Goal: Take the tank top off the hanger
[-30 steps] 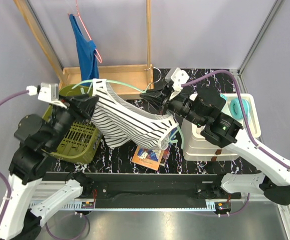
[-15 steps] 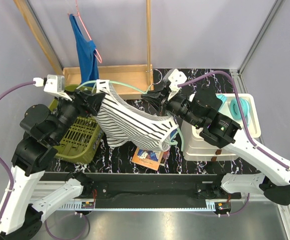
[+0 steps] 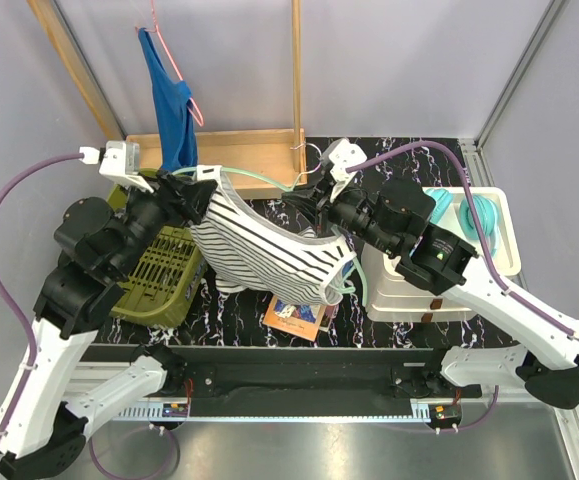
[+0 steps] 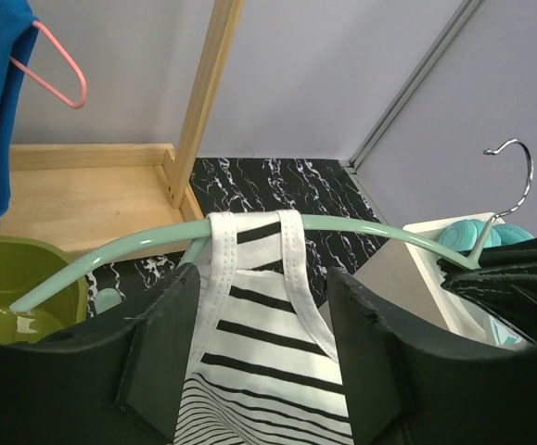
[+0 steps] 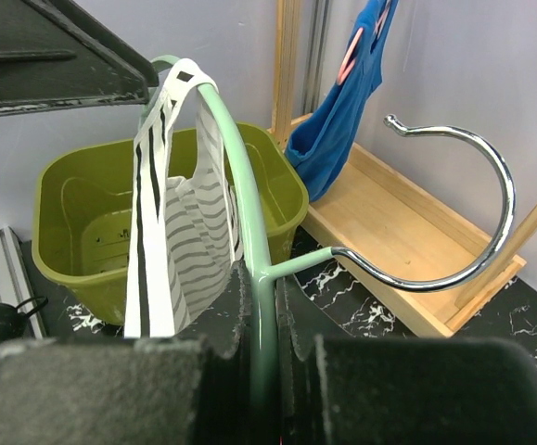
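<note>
A black-and-white striped tank top [image 3: 269, 250] hangs by its straps from a mint green hanger [image 3: 259, 178] held in the air over the table. My right gripper [image 3: 304, 200] is shut on the hanger's bar just below its metal hook, seen in the right wrist view [image 5: 263, 287]. My left gripper [image 3: 194, 195] is open at the left end of the hanger. In the left wrist view [image 4: 263, 278] its jaws stand either side of one white-edged strap [image 4: 249, 241] without touching it. The hanger bar [image 4: 370, 227] runs across above the fingertips.
An olive green basket [image 3: 154, 270] sits under the left arm. A wooden rack [image 3: 229, 150] stands at the back, with a blue top on a pink hanger [image 3: 169, 90]. A white bin [image 3: 494, 265] with teal hangers is at right. A book [image 3: 299, 315] lies below the top.
My left gripper has moved right to the strap at the hanger's left end. My right gripper has shifted the hanger slightly down.
</note>
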Available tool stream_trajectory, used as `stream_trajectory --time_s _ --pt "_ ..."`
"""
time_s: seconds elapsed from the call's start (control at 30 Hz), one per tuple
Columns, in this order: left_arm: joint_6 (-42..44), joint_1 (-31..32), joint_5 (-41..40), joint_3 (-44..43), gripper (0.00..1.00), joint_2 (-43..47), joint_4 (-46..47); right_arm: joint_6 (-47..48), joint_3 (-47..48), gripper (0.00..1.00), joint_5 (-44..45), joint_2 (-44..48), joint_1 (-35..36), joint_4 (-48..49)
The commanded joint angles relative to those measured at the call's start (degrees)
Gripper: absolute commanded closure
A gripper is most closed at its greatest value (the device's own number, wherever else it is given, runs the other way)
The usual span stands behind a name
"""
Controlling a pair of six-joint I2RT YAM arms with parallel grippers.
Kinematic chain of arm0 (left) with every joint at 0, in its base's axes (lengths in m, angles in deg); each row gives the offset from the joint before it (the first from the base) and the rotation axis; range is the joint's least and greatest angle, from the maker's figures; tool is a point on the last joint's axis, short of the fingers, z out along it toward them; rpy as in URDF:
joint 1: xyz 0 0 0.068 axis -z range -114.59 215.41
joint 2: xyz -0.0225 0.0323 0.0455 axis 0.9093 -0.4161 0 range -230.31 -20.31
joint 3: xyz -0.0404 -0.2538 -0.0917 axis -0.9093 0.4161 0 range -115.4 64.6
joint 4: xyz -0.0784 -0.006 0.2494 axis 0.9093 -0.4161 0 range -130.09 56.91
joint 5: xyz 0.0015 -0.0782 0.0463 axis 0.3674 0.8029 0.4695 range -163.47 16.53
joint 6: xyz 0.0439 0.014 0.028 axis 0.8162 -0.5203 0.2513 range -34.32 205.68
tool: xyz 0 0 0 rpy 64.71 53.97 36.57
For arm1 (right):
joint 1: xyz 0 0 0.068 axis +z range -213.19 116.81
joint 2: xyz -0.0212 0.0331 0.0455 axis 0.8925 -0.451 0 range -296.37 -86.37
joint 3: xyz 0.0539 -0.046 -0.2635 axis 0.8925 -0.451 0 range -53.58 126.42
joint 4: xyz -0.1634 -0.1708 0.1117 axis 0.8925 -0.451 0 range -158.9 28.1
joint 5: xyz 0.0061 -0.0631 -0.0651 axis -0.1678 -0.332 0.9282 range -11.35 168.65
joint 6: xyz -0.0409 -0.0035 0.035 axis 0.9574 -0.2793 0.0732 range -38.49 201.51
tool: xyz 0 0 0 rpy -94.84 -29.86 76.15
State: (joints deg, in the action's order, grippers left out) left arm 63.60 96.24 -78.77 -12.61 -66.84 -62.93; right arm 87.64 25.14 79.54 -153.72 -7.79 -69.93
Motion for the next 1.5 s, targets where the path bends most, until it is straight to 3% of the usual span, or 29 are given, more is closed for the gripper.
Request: stream_trajectory --time_s 0.0,0.47,0.73,0.87,1.07,1.1,1.13,1.33,1.47 --pt "-1.9 -0.1 -1.2 0.4 0.4 -1.4 3.0 -1.1 2.9 1.0 1.6 0.3 0.4 2.8" --pt "-1.2 -0.1 -5.0 1.4 0.42 -4.7 2.4 -2.0 3.3 1.0 -0.3 -0.1 0.4 2.4" --pt "0.0 0.0 -6.3 1.5 0.62 -6.1 3.1 -2.2 3.1 1.0 -0.6 -0.5 0.4 2.5" --pt "0.4 0.0 -6.6 1.5 0.78 -6.3 3.5 -2.3 2.3 1.0 -0.3 0.0 0.5 2.6" --pt "-0.1 0.0 -5.3 2.3 0.88 -6.1 4.4 -3.2 1.7 1.0 -0.7 1.0 0.4 2.5" --pt "-0.2 0.0 -5.0 2.5 0.98 -5.8 4.8 -3.2 1.5 1.0 -0.6 1.0 0.4 2.5" --pt "-0.3 -0.1 -5.0 2.7 1.0 -5.4 5.4 -3.1 1.4 1.0 -0.4 1.0 0.5 2.5" --pt "-0.9 -0.1 -4.8 5.8 1.0 -0.1 9.4 -3.8 -2.0 1.0 5.3 3.0 0.4 2.8" --pt "-0.1 -0.1 -11.1 7.5 1.0 3.3 10.4 -5.0 -5.6 1.0 4.3 6.6 0.4 3.4"
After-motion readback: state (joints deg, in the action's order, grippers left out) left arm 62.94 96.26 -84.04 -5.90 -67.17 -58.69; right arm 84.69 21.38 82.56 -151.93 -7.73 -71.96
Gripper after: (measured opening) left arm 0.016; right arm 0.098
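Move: The strap of the tank top, looped over the hanger's upper arm, is about 4 cm ahead of the left hand, 1 cm to its right and 3 cm below. The hanger's free end is some 3 cm ahead, 6 cm left and 3 cm lower; the right fingers, gripping the hanger's neck, are level with it, 15 cm to its right and about 6 cm lower. From the right hand the strap lies roughly 3 cm ahead, 14 cm left and 4 cm higher. Reaching forward and down about 4 cm each, tipping slightly downward, the left hand brings its open fingers around the strap and shuts them, pinching the cloth right by the hanger's arm, then starts drawing back about 1.5 cm. The right hand keeps its grip on the hanger's neck and sinks some 3 cm, easing right at the end. ##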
